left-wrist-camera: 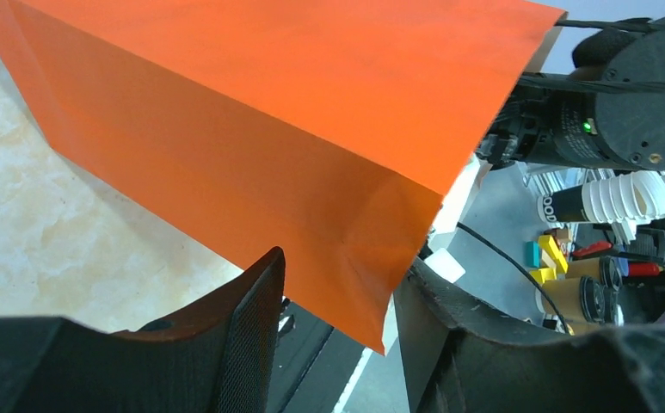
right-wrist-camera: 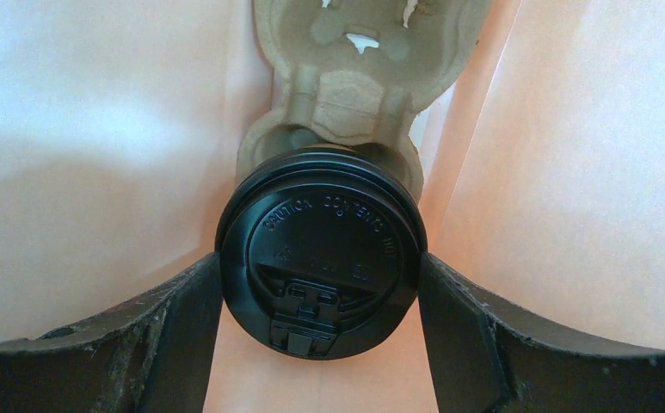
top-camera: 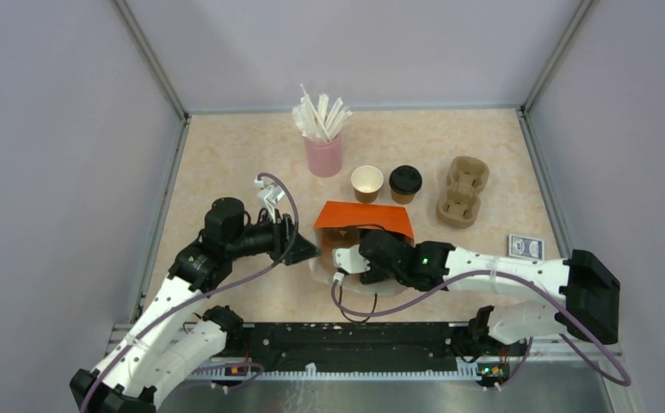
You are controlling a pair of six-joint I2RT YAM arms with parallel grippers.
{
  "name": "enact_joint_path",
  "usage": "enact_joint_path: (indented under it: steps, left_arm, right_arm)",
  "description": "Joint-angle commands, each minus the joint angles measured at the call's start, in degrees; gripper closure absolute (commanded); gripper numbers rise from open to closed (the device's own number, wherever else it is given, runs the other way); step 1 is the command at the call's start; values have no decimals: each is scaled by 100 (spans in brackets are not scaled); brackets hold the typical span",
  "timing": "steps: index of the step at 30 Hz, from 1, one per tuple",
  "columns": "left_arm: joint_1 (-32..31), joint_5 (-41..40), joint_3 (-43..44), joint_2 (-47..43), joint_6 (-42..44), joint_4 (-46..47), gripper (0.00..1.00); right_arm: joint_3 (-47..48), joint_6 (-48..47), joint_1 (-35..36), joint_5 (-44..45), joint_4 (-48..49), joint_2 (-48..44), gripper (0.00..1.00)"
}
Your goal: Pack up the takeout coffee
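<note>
An orange paper bag (top-camera: 365, 218) lies mid-table, and my right gripper (top-camera: 348, 258) reaches into its mouth. In the right wrist view, inside the bag, a takeout coffee cup with a black lid (right-wrist-camera: 318, 258) sits at the near pocket of a tan pulp carrier (right-wrist-camera: 350, 90). The right gripper (right-wrist-camera: 320, 267) is shut on it, a finger pressing each side of the lid. My left gripper (left-wrist-camera: 339, 268) is open around a corner of the bag's rim without pinching it. Behind the bag stand an open brown cup (top-camera: 366, 182) and a lidded cup (top-camera: 405, 182).
A second pulp carrier (top-camera: 464, 191) lies at the back right. A pink cup of white straws (top-camera: 323, 153) stands behind the bag. A small blue card box (top-camera: 526, 247) lies near the right wall. Grey walls enclose the table on three sides.
</note>
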Motion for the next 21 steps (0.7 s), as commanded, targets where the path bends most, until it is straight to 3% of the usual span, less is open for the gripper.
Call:
enact_joint_path:
  steps: [1, 5, 10, 21]
  left_arm:
    - [-29, 9, 223, 202, -89, 397, 47]
    - [-93, 68, 253, 302, -113, 532, 54]
    - [-226, 150, 236, 200, -206, 641, 84]
    - [-444, 244, -123, -82, -572, 938, 86]
  right_arm:
    - [-97, 254, -71, -220, -116, -205, 34]
    - [-98, 310, -71, -225, -126, -218, 34]
    - [-159, 345, -78, -247, -82, -198, 34]
    - [-521, 575, -160, -310, 247, -163, 35]
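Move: The left corner of the orange bag's rim sits between the half-open left fingers, about 2 cm to that hand's right and 1 cm below. From there the held, lidded coffee is some 18 cm right, 4 ahead and 10 lower. The coffee's carrier pocket lies about 4 cm ahead, 2 left and 5 below the right hand; a second lidded cup stands about 20 cm ahead, 2 right and 7 lower. The bag's rim corner gets pinched as the left fingers close nearly shut on it, the hand working about 1.5 cm to the right and, after a tiny dip forward, easing back and up by about 1 cm. Inside the bag the right hand keeps its grip on the coffee's black lid over the carrier, drifting right and sinking only about half a centimetre each. ##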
